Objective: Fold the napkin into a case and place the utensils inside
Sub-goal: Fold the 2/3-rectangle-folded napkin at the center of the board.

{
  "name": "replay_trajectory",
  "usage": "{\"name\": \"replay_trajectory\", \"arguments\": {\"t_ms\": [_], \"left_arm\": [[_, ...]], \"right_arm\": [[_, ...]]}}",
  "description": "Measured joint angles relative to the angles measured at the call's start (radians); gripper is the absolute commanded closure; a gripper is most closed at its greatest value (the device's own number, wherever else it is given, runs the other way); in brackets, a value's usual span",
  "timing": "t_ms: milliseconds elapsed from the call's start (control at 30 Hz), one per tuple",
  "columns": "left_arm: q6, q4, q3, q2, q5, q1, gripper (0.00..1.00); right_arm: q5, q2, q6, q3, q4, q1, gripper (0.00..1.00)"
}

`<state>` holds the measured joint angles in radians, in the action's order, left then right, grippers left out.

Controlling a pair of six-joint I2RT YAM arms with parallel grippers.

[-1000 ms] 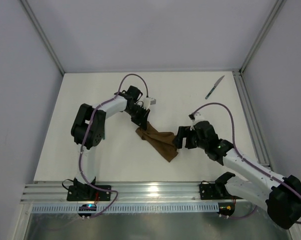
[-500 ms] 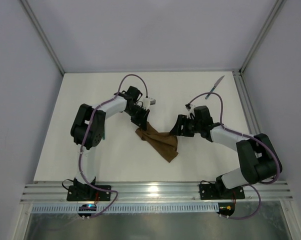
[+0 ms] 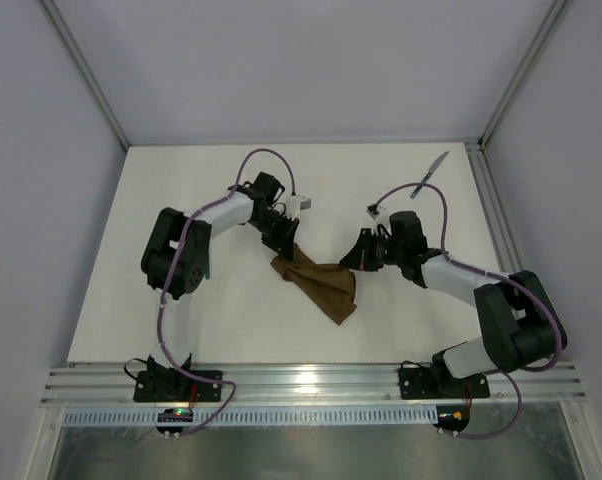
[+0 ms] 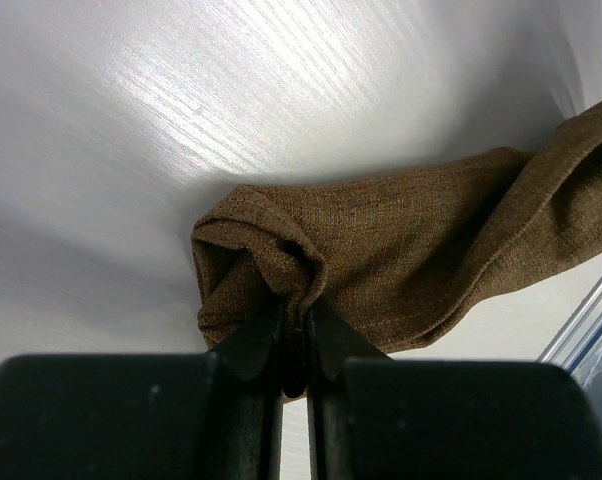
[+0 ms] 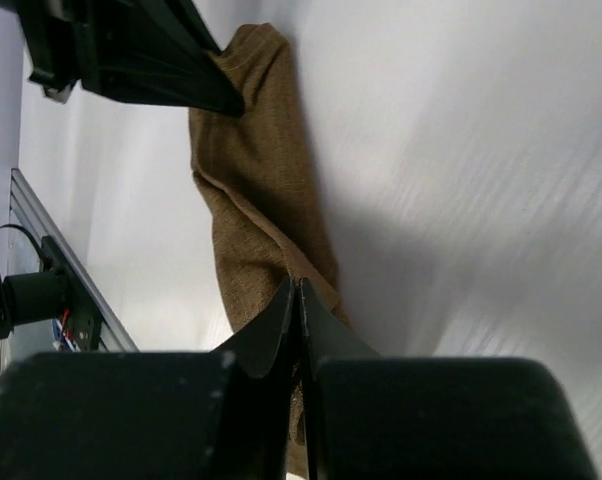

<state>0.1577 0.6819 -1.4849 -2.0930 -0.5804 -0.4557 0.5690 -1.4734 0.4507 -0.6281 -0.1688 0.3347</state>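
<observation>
The dark brown napkin (image 3: 321,285) lies bunched into a crumpled strip in the middle of the white table. My left gripper (image 3: 284,243) is shut on its far-left end, with a fold of cloth (image 4: 411,240) pinched between the jaws (image 4: 296,325). My right gripper (image 3: 353,262) is shut on the napkin's right edge. In the right wrist view its jaws (image 5: 298,295) meet on a thin edge of the cloth (image 5: 251,200). One of the utensils, a slim knife (image 3: 431,172), lies apart at the far right corner of the table.
An aluminium rail (image 3: 311,380) runs along the near edge by the arm bases. A metal track (image 3: 501,230) borders the table's right side. Grey walls enclose the table. My left arm's gripper (image 5: 131,60) shows at the top left of the right wrist view.
My right arm moved its gripper a short way across to the napkin's right edge. Its jaws went from open to shut on the cloth. The left arm has not moved.
</observation>
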Motion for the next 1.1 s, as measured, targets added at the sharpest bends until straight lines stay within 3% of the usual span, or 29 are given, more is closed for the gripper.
{"name": "replay_trajectory", "arguments": {"t_ms": [233,700,1000,1100], "left_arm": [[-0.019,-0.005,0.003,0.002,0.001,0.000,1.00],[-0.042,-0.017,0.021,0.010,-0.006,0.002,1.00],[-0.042,-0.016,0.038,0.015,-0.034,0.003,1.00],[-0.042,-0.017,0.041,0.016,-0.038,0.005,1.00]], "right_arm": [[-0.021,0.107,-0.027,0.015,0.037,0.105,0.96],[-0.269,0.177,-0.068,0.103,0.160,0.353,0.96],[-0.334,0.137,-0.067,0.110,0.171,0.380,0.96],[-0.347,0.137,-0.062,0.110,0.177,0.381,0.89]]}}
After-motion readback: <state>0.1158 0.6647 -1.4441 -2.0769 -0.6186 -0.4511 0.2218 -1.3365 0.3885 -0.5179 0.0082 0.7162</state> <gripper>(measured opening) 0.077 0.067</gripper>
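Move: The right hand already holds the napkin's lifted far-right edge. The napkin's near right end, where this edge is being taken, lies about 10 cm back, 2 cm left and 5 cm below it. The napkin's left end, in the left fingers, is roughly 12 cm left, 1 cm ahead and 5 cm lower, while the knife lies some 22 cm ahead and 19 cm right. From the left hand, that near right end is about 12 cm back and 12 cm right. Keeping its fingers shut on the napkin's lifted edge, the right hand draws it back towards the robot by about 9 cm and some 3 cm left, arching up 2 cm before sinking to end roughly 4 cm below where it began, down at the napkin's near right end, while the wrist tips the fingers about 20 degrees more steeply down. The left hand keeps its pinch on the napkin's left end near the board, easing back only about 1 cm. ##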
